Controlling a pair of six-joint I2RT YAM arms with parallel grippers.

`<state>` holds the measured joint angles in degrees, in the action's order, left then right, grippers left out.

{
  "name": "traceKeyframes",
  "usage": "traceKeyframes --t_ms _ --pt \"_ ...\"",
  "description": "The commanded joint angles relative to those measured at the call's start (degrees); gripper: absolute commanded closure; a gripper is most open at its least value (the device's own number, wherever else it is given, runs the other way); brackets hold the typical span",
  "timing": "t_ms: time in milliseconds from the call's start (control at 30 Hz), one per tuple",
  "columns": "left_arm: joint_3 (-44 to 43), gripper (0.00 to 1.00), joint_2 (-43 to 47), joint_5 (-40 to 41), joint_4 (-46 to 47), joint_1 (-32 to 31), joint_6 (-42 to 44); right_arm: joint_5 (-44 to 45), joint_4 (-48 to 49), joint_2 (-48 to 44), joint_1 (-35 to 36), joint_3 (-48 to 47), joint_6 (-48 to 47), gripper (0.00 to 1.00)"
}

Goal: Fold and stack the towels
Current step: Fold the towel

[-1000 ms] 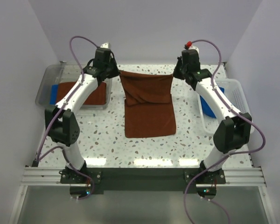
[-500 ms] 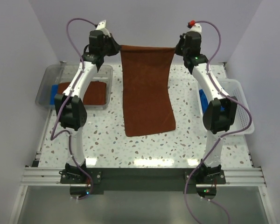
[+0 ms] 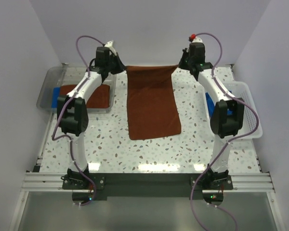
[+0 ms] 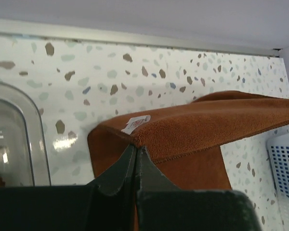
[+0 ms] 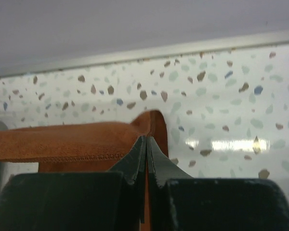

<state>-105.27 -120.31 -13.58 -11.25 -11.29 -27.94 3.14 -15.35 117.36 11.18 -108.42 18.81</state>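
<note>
A brown towel (image 3: 151,103) stretches from the far table edge toward me, its near part lying on the speckled table. My left gripper (image 3: 121,69) is shut on its far left corner, seen in the left wrist view (image 4: 136,147) beside a white label (image 4: 136,123). My right gripper (image 3: 181,66) is shut on the far right corner, seen in the right wrist view (image 5: 146,138). The far edge (image 4: 221,122) hangs taut between both grippers above the table. A folded brown towel (image 3: 94,96) lies in the clear bin (image 3: 48,83) at left.
A blue item (image 3: 56,96) lies in the clear bin beside the folded towel. A white mesh basket (image 3: 245,103) at right holds a blue item (image 3: 213,107). The back wall is close behind both grippers.
Both grippers lifted the towel's far edge high, unfolding it, then came down and back. The towel now lies longer and flatter on the table.
</note>
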Motion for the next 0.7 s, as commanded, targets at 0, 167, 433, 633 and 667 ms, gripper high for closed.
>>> traceKeyframes --t_ms 0,167,433,633,667 --pt "4.2 1.0 8.9 -1.8 0.4 0.7 -2.0 -1.9 -5.3 -8.2 -0.2 5.0 0.8 1.0" --pt "14.2 1.0 15.6 -4.3 -1.1 0.5 -5.4 -2.3 -10.0 -15.0 -0.3 12.3 2.3 1.0" --pt "28.4 1.0 23.9 -4.8 -1.6 -0.5 -6.6 -1.4 -14.0 -21.8 -0.3 23.2 5.1 1.0" --pt "29.8 1.0 27.5 -3.1 -4.4 -2.1 -6.0 -2.3 -15.4 -24.6 -0.3 24.6 5.9 1.0" --pt "29.7 1.0 28.5 -2.8 -5.0 -2.2 -5.9 -2.2 -15.6 -24.8 -0.3 24.5 5.8 1.0"
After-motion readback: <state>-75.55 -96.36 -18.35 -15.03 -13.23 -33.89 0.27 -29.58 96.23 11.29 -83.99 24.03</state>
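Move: Each hand holds a corner of the brown towel's raised edge. The towel's near edge, on the table, has its middle about 30 cm back, 13 cm to the right and 18 cm below the left hand; from the right hand it lies some 31 cm back, 10 cm to the left and 20 cm below. The clear bin stands roughly 20 cm left of the left hand and 5 cm back; the white basket is about 24 cm right of the right hand and 15 cm back. Still pinching the brown towel's two corners, both hands sweep straight back together by about 14 cm, carrying the held edge over the lying part towards the near edge. The right hand also sinks some 4 cm, and both tip their fingers further down, by roughly 10 to 20 degrees; the grippers stay shut. ##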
